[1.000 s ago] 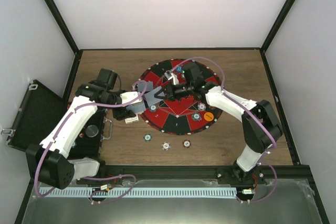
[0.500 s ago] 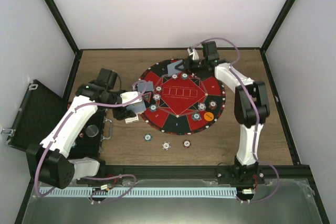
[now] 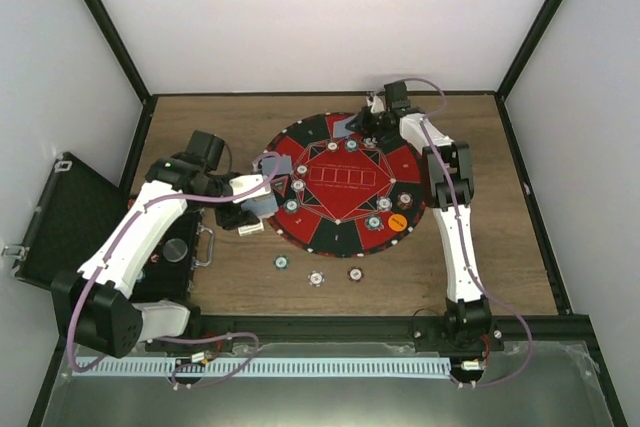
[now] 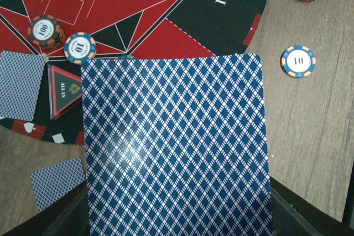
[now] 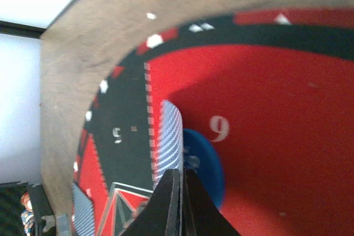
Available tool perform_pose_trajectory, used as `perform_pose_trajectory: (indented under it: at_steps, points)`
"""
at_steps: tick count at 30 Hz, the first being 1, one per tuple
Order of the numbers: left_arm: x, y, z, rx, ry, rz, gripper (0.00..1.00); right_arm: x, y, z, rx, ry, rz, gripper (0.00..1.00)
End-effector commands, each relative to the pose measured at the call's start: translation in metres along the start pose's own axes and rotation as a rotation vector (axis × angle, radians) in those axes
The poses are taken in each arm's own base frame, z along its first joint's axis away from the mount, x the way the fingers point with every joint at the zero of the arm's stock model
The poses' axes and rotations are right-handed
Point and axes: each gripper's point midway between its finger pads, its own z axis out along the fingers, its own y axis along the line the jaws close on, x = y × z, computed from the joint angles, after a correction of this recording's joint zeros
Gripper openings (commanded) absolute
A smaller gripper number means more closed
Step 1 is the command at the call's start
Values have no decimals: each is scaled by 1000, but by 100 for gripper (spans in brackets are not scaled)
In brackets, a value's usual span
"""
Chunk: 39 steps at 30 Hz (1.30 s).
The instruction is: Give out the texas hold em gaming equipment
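Note:
My left gripper point(image 3: 252, 205) hovers at the left edge of the round red and black poker mat point(image 3: 345, 209), shut on a stack of blue-backed playing cards point(image 4: 176, 147) that fills the left wrist view and hides its fingers. At the mat's far edge, my right gripper point(image 3: 360, 125) is shut on a single card point(image 5: 169, 136), seen edge-on just above a blue marker disc point(image 5: 206, 165). Poker chips point(image 4: 46, 30) lie around the mat's inner ring, and an orange disc point(image 3: 397, 219) sits on its near right.
Three chips point(image 3: 316, 277) lie on the wood in front of the mat. One dealt card point(image 4: 20, 84) lies on the mat's left, another point(image 4: 55, 183) on the wood beside it. An open black case point(image 3: 60, 222) stands at the left table edge.
The right arm has swung from the mat's left-centre out to its far edge, carrying the card. The left arm and its cards have stayed put.

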Motion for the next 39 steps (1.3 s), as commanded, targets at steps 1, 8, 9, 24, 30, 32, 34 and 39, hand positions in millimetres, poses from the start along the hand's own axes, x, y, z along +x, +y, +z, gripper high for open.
perform_pose_trajectory:
  at_steps: [1,8,9,24,30,32,34,39]
  points:
    - [-11,3,-5,6,-31,5,4,-12,1,0,16,-27,-17,4]
    - [-10,3,-4,10,-31,-11,4,-27,7,-22,75,-71,-54,34]
    - [-10,2,-4,9,-29,-11,4,-29,7,-28,90,-78,-60,37]
    - [-11,0,-5,14,-43,-30,4,-24,80,-132,191,-181,-144,62]
    - [-11,-6,-6,24,-50,-33,4,68,155,-136,28,-99,-180,76]
    - [-10,-8,-6,24,-53,-29,4,110,178,-131,-45,-47,-183,77]
    - [-9,-10,-7,27,-56,-29,4,149,196,-129,-111,1,-180,77]
    - [-8,-14,-7,36,-57,-31,4,231,244,-122,-283,132,-194,78]
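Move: The right hand, far out over the mat, holds one card just above the blue chip, which is about 4 cm to its left, 1 cm farther out and 4 cm below. A chip stack stands some 5 cm back and 2 cm left, and another chip about 4 cm back and 4 cm right. The deck in the left hand is roughly 35 cm back, 22 cm left and 12 cm higher. From the left hand the blue chip lies some 35 cm ahead, 24 cm right and 15 cm below. Down about 2 cm goes the right hand to the mat by the blue chip, where the fingers open and let go of the card. They draw off some 5 cm to the right while the wrist rolls about 15 degrees, left side dipping. The hand then lifts, swings some 25 cm back and finally left towards the deck, the roll undone and the fingers opening wide. The left hand keeps holding the deck practically still. ##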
